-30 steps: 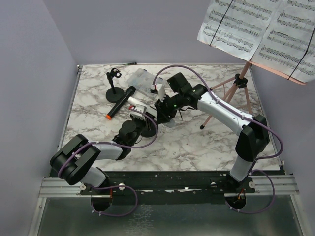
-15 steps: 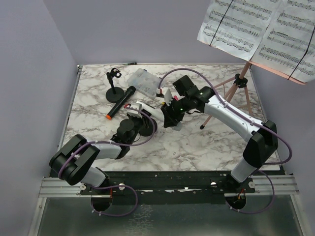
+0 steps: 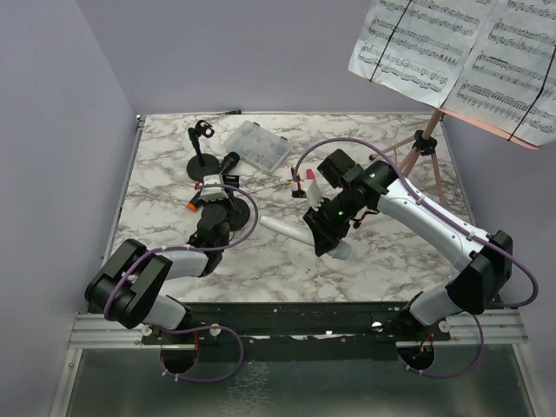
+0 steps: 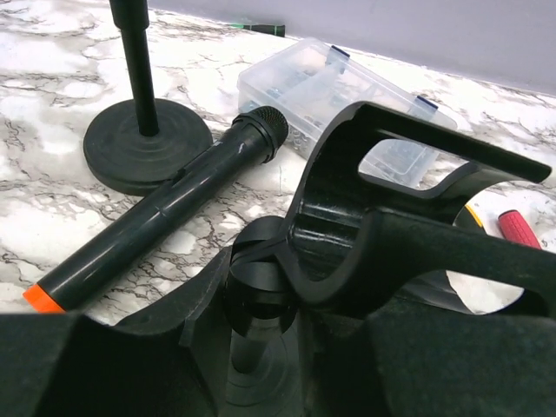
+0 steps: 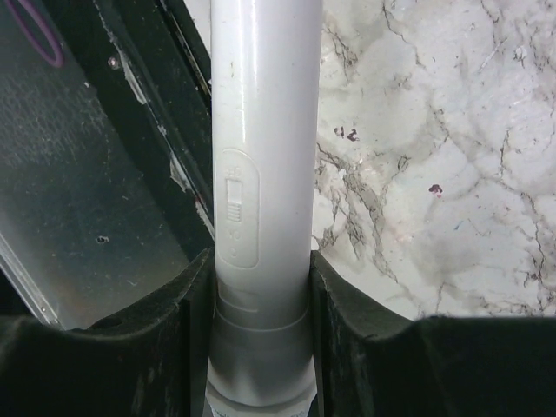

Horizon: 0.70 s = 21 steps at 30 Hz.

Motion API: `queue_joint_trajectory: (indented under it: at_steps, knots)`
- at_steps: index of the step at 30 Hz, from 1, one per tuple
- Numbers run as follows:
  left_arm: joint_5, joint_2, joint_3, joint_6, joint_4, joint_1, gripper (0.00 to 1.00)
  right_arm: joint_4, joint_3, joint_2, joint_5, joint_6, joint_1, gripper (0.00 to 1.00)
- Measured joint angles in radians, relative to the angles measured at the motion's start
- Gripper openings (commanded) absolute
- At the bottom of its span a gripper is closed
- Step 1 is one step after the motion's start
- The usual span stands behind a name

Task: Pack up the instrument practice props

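Note:
My right gripper (image 3: 323,233) (image 5: 261,269) is shut on the grey-headed white microphone (image 5: 261,156) (image 3: 276,228), held above the table's near middle. In the right wrist view its black fingers (image 5: 347,304) press both sides of the body below the switch. My left gripper (image 3: 211,195) (image 4: 269,347) is shut on a black mic holder (image 4: 391,200), its clip upward and its round base below. The black microphone (image 4: 165,208) (image 3: 228,162) lies just beyond it, beside the other mic holder (image 4: 148,143) (image 3: 201,161). The pink tripod (image 3: 417,156) carries sheet-music pages (image 3: 452,52) at the far right.
A clear plastic compartment box (image 3: 256,146) (image 4: 339,87) sits at the back middle. Small red and yellow screwdrivers (image 3: 300,181) lie right of it; the red one (image 4: 519,228) shows in the left wrist view. Purple cables loop over both arms. Grey walls enclose three sides.
The right arm has carried the white microphone away from the holder, toward the near right. The left gripper has moved with its holder to the left and back, next to the black microphone.

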<state>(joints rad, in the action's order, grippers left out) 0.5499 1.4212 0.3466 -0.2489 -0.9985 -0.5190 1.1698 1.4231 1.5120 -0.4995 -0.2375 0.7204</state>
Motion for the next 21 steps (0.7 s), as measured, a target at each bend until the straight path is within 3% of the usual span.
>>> queue_joint_trajectory:
  at_steps: [14,21]
  knots:
    - [0.028,-0.198,0.009,0.067,0.288,0.009,0.00,0.000,-0.002,-0.002,0.012,0.000,0.000,0.00]
    - [0.030,-0.240,0.110,0.100,0.437,0.150,0.00,-0.029,-0.001,0.045,0.012,-0.003,0.000,0.00]
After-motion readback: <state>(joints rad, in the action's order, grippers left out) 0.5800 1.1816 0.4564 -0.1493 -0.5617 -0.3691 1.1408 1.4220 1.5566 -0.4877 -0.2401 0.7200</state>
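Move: My left hand still grips the freed black mic stand under its clip. The other, standing mic stand is about 16 cm ahead and 11 cm to the left, its middle some 4 cm below my hand. The black microphone lies aslant in front of it, its middle 10 cm ahead, 7 cm left and 12 cm down; the clear box is 25 cm ahead and 8 cm right. From my right hand, the standing stand is roughly 31 cm ahead and 36 cm left. With the held stand kept pinched, I ease my left hand slightly back while drifting left, then sweep it left and forward again, about 7 cm left in all, rising some 3 cm as it nears the standing stand and the microphone's orange end. On the way my wrist swings about 10 degrees counter-clockwise and rolls its left side up a little. ##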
